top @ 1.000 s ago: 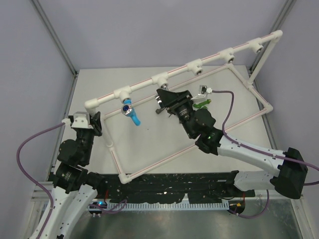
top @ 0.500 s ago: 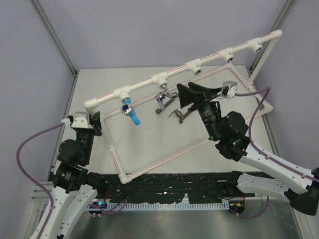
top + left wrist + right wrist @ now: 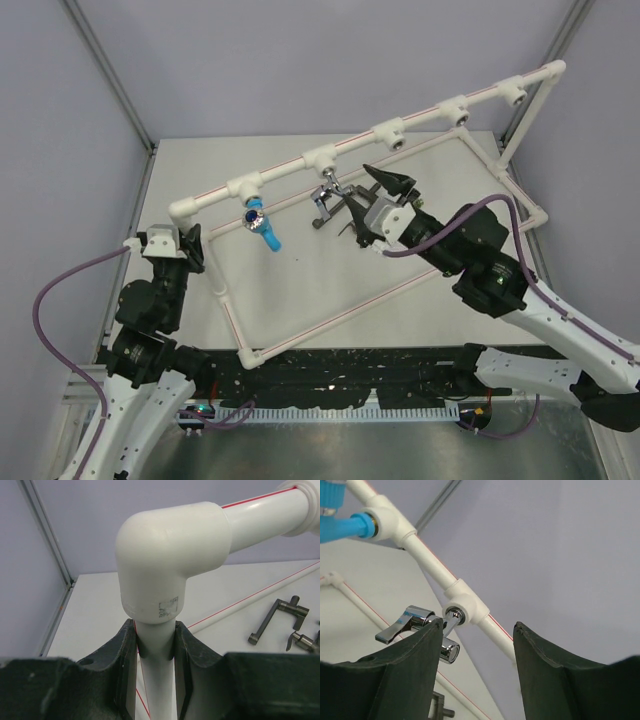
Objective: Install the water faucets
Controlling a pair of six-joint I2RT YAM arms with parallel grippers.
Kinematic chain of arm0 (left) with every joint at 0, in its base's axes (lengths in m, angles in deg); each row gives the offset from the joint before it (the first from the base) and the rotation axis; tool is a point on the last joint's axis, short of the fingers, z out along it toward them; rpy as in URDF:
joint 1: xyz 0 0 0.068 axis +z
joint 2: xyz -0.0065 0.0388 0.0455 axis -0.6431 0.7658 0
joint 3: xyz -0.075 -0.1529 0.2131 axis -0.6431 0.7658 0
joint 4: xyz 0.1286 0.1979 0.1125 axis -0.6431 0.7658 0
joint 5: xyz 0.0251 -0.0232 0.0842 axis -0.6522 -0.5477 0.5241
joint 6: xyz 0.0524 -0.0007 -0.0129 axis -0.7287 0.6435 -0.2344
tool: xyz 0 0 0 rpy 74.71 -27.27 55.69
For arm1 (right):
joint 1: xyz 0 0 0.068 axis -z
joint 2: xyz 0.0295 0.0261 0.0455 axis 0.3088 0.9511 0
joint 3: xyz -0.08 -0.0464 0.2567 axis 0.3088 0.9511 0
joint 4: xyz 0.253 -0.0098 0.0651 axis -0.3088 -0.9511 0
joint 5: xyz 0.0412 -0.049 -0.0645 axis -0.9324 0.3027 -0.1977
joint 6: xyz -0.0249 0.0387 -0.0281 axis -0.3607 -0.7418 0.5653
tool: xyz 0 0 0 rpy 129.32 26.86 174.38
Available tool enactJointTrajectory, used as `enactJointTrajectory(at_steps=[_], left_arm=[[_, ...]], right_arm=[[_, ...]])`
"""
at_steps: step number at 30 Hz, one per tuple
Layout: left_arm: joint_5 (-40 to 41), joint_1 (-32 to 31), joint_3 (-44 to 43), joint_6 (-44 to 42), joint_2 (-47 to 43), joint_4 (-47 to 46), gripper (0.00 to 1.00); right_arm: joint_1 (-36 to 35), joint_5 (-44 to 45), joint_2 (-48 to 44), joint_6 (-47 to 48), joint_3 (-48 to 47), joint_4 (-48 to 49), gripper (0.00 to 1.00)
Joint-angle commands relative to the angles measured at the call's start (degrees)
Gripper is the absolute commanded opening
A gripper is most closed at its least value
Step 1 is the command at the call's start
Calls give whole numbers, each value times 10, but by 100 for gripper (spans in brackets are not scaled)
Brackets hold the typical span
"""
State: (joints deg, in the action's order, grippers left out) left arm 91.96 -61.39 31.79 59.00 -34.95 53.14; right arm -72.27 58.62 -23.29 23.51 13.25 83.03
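Note:
The white pipe frame stands on the table. A blue faucet sits in its first socket and also shows in the right wrist view. The chrome handled faucet hangs from the second socket, threaded end in it. My right gripper is open just right of the chrome faucet, which lies by its left fingertip; the gripper holds nothing. Two dark brown-grey faucets lie on the table. My left gripper is shut on the frame's corner post. The green faucet is hidden.
The frame's lower rectangle of pipe lies across the table. Three more sockets run up the raised bar to the right. Grey walls and metal posts enclose the table.
My right gripper left the chrome faucet hanging in the socket, swung away to the right, then turned and came back beside it with jaws open. The left arm has not moved.

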Motion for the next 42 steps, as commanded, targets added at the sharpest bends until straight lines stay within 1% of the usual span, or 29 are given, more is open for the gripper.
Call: enactJointTrajectory(at_steps=[1,5,6,7,11,15,17,22,23,25,27,29,32,35,38,39,40,42], left_arm=[[8,-1,7,-20,9,28,0],[8,-1,6,-21,6,29,0],[9,-1,7,-21,6,28,0],[10,-1,7,-21,5,28,0],[8,-1,9,-22,4,28,0],[10,-1,9,-21,6,27,0],[6,0,9,-21,12,28,0],[10,-1,9,-22,7,30,0],[15,-1,11,-23,4,26,0],[15,-2,14,-25,4,24,0],[8,-1,11,-22,11,24,0],[3,-1,5,-22,16,31,0],[12,-1,12,-24,-1,25,0],[11,-1,15,-25,-1,22,0],[3,-1,7,-22,7,31,0],[3,-1,8,-21,4,30,0],[3,-1,9,-21,1,26,0],[6,-1,13,-21,-2,24,0]], right_arm=[[-13,-80,26,176,-60,-119,63],[-42,-44,47,240,-85,-184,62],[-46,-40,48,243,-85,-190,62],[-50,-5,49,254,-83,-192,62],[-54,47,55,291,-61,-189,62],[-63,96,69,337,-35,-146,60],[-63,112,76,360,-21,-108,59],[-64,137,94,417,10,-53,57],[-63,141,95,426,16,-18,57],[-64,151,103,451,31,9,56],[-64,158,113,473,36,20,55],[-64,158,123,475,35,25,54],[-63,166,141,476,35,31,52],[-64,178,156,477,39,56,49],[-63,178,173,458,34,76,41],[-64,174,178,431,28,77,39],[-63,170,180,417,25,76,34],[-62,159,182,342,21,79,26]])
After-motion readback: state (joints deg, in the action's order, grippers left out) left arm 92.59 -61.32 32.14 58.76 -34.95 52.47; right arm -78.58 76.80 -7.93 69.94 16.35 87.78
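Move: The right hand hangs open just short of the chrome faucet, whose body is about 6 cm ahead, 6 cm to the left and 7 cm lower. The white tee that it is screwed into sits some 4 cm beyond that body; the blue faucet is 11 cm left of the chrome one and 5 cm nearer. The next empty tee lies about 14 cm ahead of the hand and 5 cm right. From the left hand, the chrome faucet is roughly 26 cm right, 5 cm ahead and 6 cm up. The right fingers pinch the chrome faucet's body at the end, after the open hand drops about 7 cm, first swinging left and then reaching some 6 cm forward onto it. On the way the wrist rolls about 50 degrees, the hand's left side going down, and the fingers level out from their slight upward tilt. The left hand keeps its hold on the end post of the pipe frame. ##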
